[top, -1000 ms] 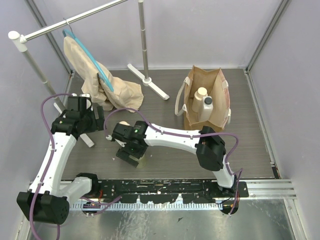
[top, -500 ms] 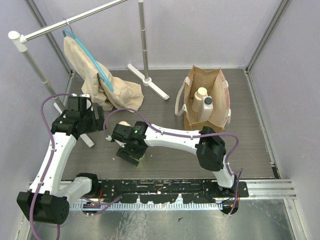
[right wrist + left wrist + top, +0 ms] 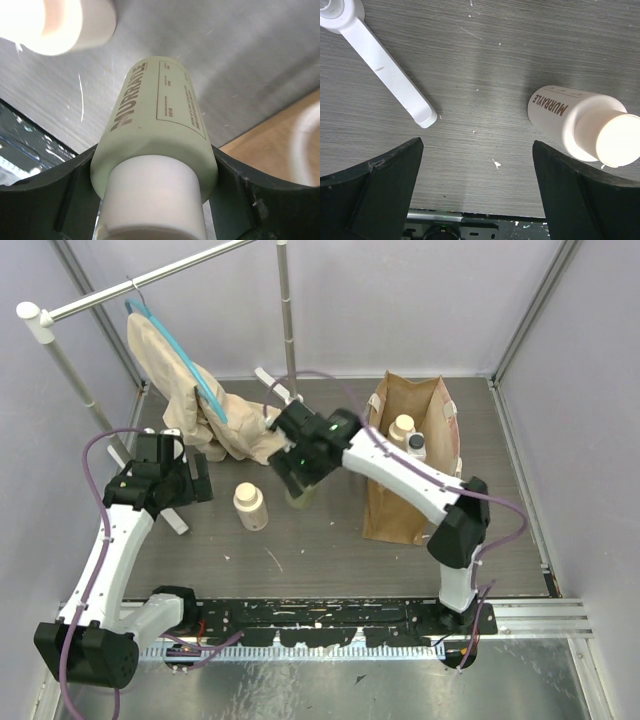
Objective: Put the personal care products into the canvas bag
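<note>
A yellowish bottle (image 3: 160,135) with a white cap hangs above the table, and my right gripper (image 3: 155,200) is shut on it; from above that bottle (image 3: 300,497) shows just under the right gripper (image 3: 300,478), left of the canvas bag (image 3: 395,505). The bag stands upright and holds a cream round bottle (image 3: 402,430) and a white bottle with a dark cap (image 3: 416,445). Another cream bottle (image 3: 250,507) stands on the table, seen at the right of the left wrist view (image 3: 575,127). My left gripper (image 3: 188,480) is open beside it, with only bare table between its fingers (image 3: 385,185).
A beige cloth on a blue hanger (image 3: 200,400) hangs from a white rack at the back left. The rack's white feet lie on the table (image 3: 300,405), one close to my left gripper (image 3: 385,70). Grey walls close in the table on three sides.
My right gripper closed on the yellowish bottle, lifted it off the near table and carried it back and to the right, next to the bag. The standing cream bottle is now uncovered. The left arm held still.
</note>
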You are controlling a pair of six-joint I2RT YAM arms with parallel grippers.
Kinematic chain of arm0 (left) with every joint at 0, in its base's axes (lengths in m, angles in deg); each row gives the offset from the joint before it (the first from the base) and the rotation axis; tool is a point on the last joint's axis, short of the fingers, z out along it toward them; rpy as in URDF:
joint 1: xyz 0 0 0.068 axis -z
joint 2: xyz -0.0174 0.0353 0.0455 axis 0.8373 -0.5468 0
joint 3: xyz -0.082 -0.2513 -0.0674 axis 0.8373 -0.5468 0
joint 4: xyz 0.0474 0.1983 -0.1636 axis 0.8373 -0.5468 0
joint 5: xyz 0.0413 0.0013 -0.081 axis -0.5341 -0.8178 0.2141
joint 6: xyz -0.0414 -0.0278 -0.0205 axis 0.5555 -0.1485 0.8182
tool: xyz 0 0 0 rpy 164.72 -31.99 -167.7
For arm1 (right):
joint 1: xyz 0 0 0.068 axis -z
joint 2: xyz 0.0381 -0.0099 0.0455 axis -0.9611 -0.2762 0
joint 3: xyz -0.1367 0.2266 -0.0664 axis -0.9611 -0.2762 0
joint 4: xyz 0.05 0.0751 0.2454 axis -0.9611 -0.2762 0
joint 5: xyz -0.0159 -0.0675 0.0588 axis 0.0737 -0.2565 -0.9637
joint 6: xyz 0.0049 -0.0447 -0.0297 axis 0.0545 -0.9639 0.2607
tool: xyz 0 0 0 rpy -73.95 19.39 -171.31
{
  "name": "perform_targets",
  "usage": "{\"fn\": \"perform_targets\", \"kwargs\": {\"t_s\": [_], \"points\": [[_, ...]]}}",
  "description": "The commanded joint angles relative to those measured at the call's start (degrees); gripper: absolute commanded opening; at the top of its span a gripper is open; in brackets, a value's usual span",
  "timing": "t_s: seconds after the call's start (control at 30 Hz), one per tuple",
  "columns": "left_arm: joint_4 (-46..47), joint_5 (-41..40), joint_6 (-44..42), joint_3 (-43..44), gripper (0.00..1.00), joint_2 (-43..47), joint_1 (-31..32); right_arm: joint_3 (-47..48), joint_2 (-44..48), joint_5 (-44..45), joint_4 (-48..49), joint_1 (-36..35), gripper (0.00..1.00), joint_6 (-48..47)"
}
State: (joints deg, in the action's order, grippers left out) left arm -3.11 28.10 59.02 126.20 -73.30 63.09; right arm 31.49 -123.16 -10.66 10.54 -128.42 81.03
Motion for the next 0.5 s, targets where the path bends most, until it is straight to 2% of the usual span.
{"fn": "perform_targets", "kwargs": {"t_s": [0.0,0.47], "points": [[1.6,0.5,0.4,-0.7,0.98,-0.1,-0.2,11.3,10.9,-0.2,0.6,4.9,0.01,1.1],[3.1,1.3,-0.1,0.6,0.98,-2.7,-0.2,25.0,17.4,2.6,6.0,19.1,0.00,-2.6]]}}
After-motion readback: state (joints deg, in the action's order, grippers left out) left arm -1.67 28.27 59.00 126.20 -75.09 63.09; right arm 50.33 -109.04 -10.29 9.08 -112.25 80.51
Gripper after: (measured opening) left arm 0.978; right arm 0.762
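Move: The green bottle, already off the table in the right hand's fingers, is being taken to the canvas bag, whose middle lies about 23 cm to that hand's right, 6 cm ahead and some 5 cm lower; its rim stands higher than the hand. The two bottles inside are roughly 20 cm right, 9 cm ahead. The loose cream bottle stands 11 cm left, 2 cm back. From the left hand the bag is about 41 cm right, 6 cm ahead. Still pinched around its body, the green bottle is lifted fast, some 20 cm, by the right hand, which also swings about 9 cm right and 8 cm forward towards the bag's left rim, the climb easing off near the end. On the way the wrist tilts the fingers outward, forward and left, by roughly 30 degrees and turns a little clockwise; the grip keeps its width. ##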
